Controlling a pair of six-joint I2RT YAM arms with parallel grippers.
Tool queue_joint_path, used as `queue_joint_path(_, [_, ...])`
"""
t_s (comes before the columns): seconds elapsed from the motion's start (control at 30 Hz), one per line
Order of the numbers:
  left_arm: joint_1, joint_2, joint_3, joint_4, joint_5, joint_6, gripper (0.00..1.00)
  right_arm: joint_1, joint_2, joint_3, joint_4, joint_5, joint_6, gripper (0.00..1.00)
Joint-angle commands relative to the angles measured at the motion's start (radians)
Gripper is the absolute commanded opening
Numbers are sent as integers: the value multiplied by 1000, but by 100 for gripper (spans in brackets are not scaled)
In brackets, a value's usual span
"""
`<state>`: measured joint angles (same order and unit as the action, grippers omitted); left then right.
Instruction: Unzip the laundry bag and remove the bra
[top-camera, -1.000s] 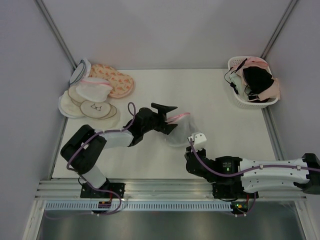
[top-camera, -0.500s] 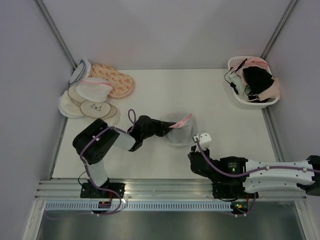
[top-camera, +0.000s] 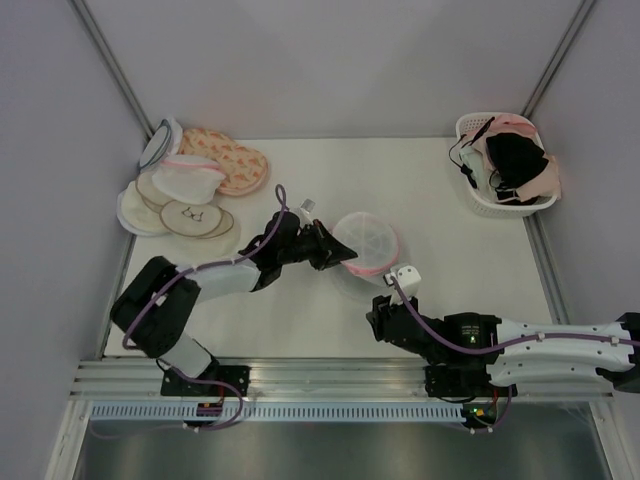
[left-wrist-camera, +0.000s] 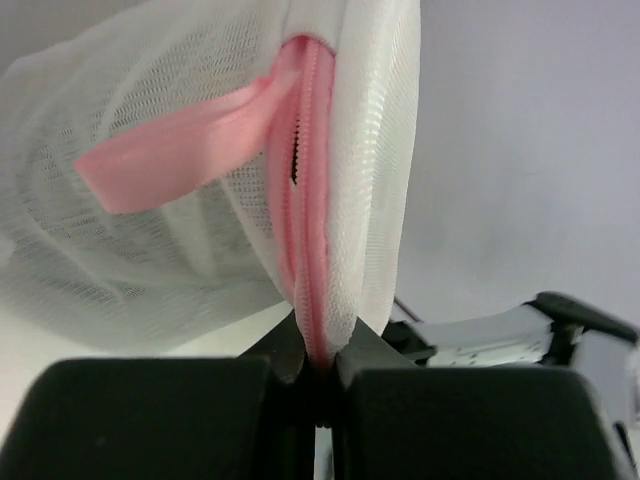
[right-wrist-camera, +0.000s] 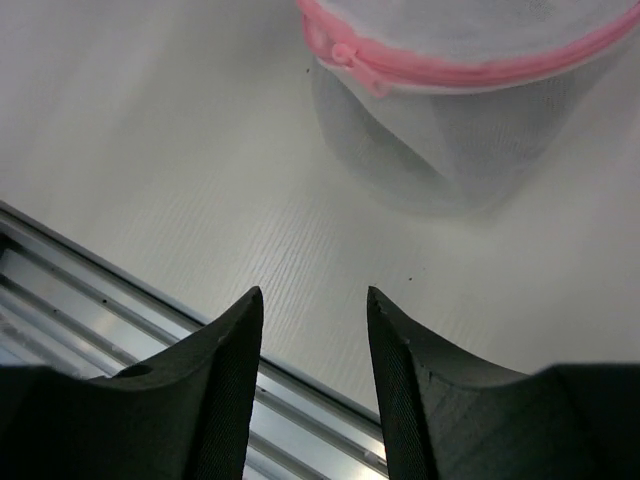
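Observation:
The laundry bag (top-camera: 366, 243), white mesh with pink zipper trim, hangs tilted above mid-table with its round lid facing up. My left gripper (top-camera: 338, 251) is shut on its left rim. In the left wrist view the pink zipper seam (left-wrist-camera: 311, 210) runs straight down into the pinched jaws of the left gripper (left-wrist-camera: 318, 352), and a pink ribbon tab (left-wrist-camera: 170, 150) sticks out to the left. My right gripper (top-camera: 377, 320) is open below the bag's front and holds nothing. The right wrist view shows the right gripper (right-wrist-camera: 313, 300) apart from the bag (right-wrist-camera: 460, 120). The bra is in the white basket.
A pile of round pouches (top-camera: 190, 190) lies at the back left. A white basket (top-camera: 478, 205) of garments stands at the back right. The metal rail (top-camera: 330, 375) runs along the near table edge, close under my right gripper.
My left gripper went from open to shut on the bag's rim, turning the lid upward. My right gripper has opened.

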<state>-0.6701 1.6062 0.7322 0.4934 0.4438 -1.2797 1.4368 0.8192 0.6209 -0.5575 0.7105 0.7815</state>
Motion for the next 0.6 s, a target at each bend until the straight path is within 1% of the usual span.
queue_joint_path(0.0, [-2,-199,19,-313,-75,437,2,-3,4,22,45,-71,-25,52])
queue_joint_path(0.03, [-3,-228,19,-347,-80,504,2,-1,8,17,56,-75,-25,52])
queue_joint_path(0.1, [-5,-288,-2,-378,-74,542,2,-3,14,8,85,-89,-25,53])
queue_joint_path(0.17, [-9,-311,-39,-378,-57,556,2,-1,24,-3,134,-109,-30,53])
queue_joint_path(0.27, [-45,-362,-95,-355,-86,533,2,-1,50,-13,224,-158,-34,54])
queue_joint_path(0.37, [-66,-407,-145,-314,-89,487,2,-1,87,-26,293,-171,-30,54])
queue_joint_path(0.57, [-89,-518,-162,-323,-122,424,2,-1,167,-58,445,-155,2,54])
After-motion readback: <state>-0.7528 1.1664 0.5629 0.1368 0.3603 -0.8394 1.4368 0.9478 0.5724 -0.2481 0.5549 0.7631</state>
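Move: The zip slider on the laundry bag's pink edge lies about 11 cm ahead of the half-open right fingers and 4 cm to their left, at nearly their height. From the right hand the bag's middle is some 18 cm ahead and 2 cm left. The left fingers already pinch the bag's zip edge; from them the slider is about 4 cm back and 1 cm right, the bag's middle roughly 3 cm ahead and 4 cm right. Still pinching the zip edge, the left hand carries the laundry bag about 8 cm back and 5 cm to its left towards the right hand's side of the work, lifting on the way and sinking again to its old height while it rolls some 25 degrees about its own fingers. The right hand meanwhile slides about 6 cm left and slightly back, its fingers staying half open and its wrist tilting only a little, and so comes nearer to the zip slider without yet touching the bag. ##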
